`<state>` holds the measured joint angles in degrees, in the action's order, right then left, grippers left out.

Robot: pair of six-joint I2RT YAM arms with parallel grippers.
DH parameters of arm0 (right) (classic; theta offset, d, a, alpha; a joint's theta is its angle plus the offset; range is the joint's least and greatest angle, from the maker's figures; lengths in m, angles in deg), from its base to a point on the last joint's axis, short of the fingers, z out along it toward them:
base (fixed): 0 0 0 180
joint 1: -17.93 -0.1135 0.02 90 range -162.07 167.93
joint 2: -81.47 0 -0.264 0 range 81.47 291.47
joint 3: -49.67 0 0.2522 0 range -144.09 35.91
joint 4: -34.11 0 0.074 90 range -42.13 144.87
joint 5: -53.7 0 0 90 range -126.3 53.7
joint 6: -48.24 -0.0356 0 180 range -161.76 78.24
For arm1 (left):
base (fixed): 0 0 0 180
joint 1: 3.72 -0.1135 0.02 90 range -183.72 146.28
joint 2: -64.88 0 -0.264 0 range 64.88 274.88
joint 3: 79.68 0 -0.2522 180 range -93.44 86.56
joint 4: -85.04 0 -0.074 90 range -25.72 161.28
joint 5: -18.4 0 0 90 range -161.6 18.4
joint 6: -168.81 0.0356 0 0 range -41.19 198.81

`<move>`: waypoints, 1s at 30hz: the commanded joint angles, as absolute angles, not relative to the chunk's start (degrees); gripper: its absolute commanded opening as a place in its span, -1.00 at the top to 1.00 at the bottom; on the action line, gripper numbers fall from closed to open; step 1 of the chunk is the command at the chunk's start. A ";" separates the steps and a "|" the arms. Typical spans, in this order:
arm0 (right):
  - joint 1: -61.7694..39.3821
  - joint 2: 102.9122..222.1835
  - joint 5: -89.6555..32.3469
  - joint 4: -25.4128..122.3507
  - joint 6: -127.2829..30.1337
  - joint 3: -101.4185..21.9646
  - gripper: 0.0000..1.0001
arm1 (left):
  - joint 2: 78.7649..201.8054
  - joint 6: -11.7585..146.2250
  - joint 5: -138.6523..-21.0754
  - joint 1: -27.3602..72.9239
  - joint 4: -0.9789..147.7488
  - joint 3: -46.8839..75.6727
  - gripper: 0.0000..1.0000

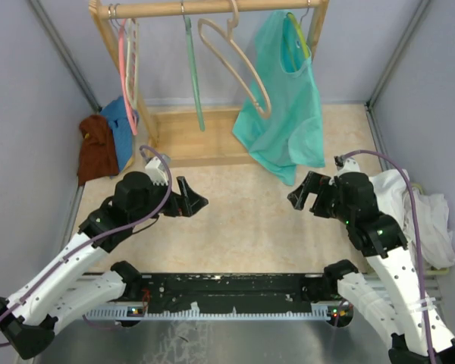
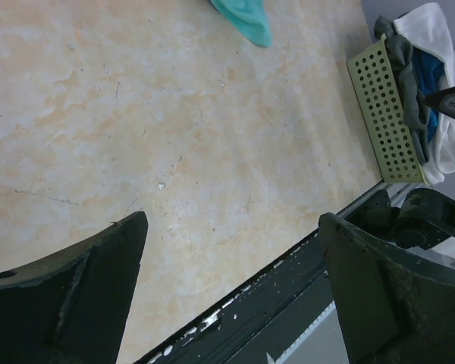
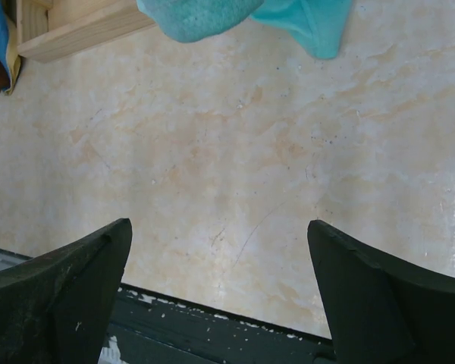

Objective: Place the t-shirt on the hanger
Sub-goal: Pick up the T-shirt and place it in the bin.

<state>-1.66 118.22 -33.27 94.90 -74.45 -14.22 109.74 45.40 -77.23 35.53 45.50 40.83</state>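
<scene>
The white t-shirt (image 1: pixel 428 216) lies crumpled at the table's right edge, behind my right arm; in the left wrist view the t-shirt (image 2: pixel 434 23) spills out of a green perforated basket. The beige hanger (image 1: pixel 212 47) hangs tilted from the wooden rod at the back, beside the teal top. My left gripper (image 1: pixel 191 201) hovers over bare table at the left, open and holding nothing (image 2: pixel 231 224). My right gripper (image 1: pixel 299 191) is open and holds nothing over the table (image 3: pixel 220 227), just below the teal top's hem.
A wooden rack (image 1: pixel 212 9) carries pink hangers (image 1: pixel 125 53), a thin green hanger (image 1: pixel 193 76) and the teal sleeveless top (image 1: pixel 288 114). Rust-brown (image 1: pixel 97 148) and blue (image 1: pixel 121 125) garments lie at the back left. The green basket (image 2: pixel 383 114) holds grey and blue cloth. Grey walls close both sides.
</scene>
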 commanded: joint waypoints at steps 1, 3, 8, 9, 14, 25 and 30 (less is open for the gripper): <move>-1.20 117.99 -34.41 94.16 -74.32 -16.05 -0.99 | 108.70 45.00 -76.44 35.57 45.84 38.78 -0.99; -1.22 118.52 -33.87 94.14 -74.23 -16.70 -0.99 | 108.78 45.10 -76.69 35.57 45.96 38.70 -0.99; -1.20 119.41 -33.41 94.35 -73.97 -17.09 -0.99 | 108.42 45.33 -76.44 35.57 46.93 39.66 -0.99; -1.21 119.43 -33.35 94.36 -74.01 -17.09 -0.99 | 108.39 45.32 -76.48 35.57 47.00 39.60 -0.99; -1.24 119.56 -33.21 94.19 -74.50 -16.72 -0.99 | 109.14 46.05 -76.90 35.57 46.94 38.86 -0.99; -1.16 128.56 -52.29 104.84 -72.33 -27.19 -0.99 | 111.48 48.70 -77.56 35.57 46.07 35.42 -0.99; -1.21 137.95 -70.51 112.97 -74.52 -35.41 -0.99 | 111.75 49.49 -78.38 35.57 46.55 35.40 -0.99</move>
<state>-1.66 132.65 -52.76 106.50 -73.46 -29.02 111.49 47.77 -77.23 35.53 45.70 37.29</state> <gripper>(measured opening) 0.992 0.996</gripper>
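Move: Some 31 cm to the right of the right hand, about level with it fore and aft and 14 cm lower, is the bin of clothes. The hem of the hanging teal shirt is closer, roughly 14 cm ahead of that hand, 2 cm left and 5 cm below; the empty beige hanger is about 28 cm ahead, 16 cm left and 15 cm higher. From the left hand the bin is some 62 cm right, level fore and aft, 15 cm below. Swinging right and a little forward, the open right hand goes about 6 cm towards the bin of clothes, nearly all of it late and gathering speed, after a slight sink that turns into a small rise. It turns clockwise some 15 degrees and rolls its left side down about as much, its left finger ending close to the teal shirt's right edge. The open left hand lifts about 2 cm. ##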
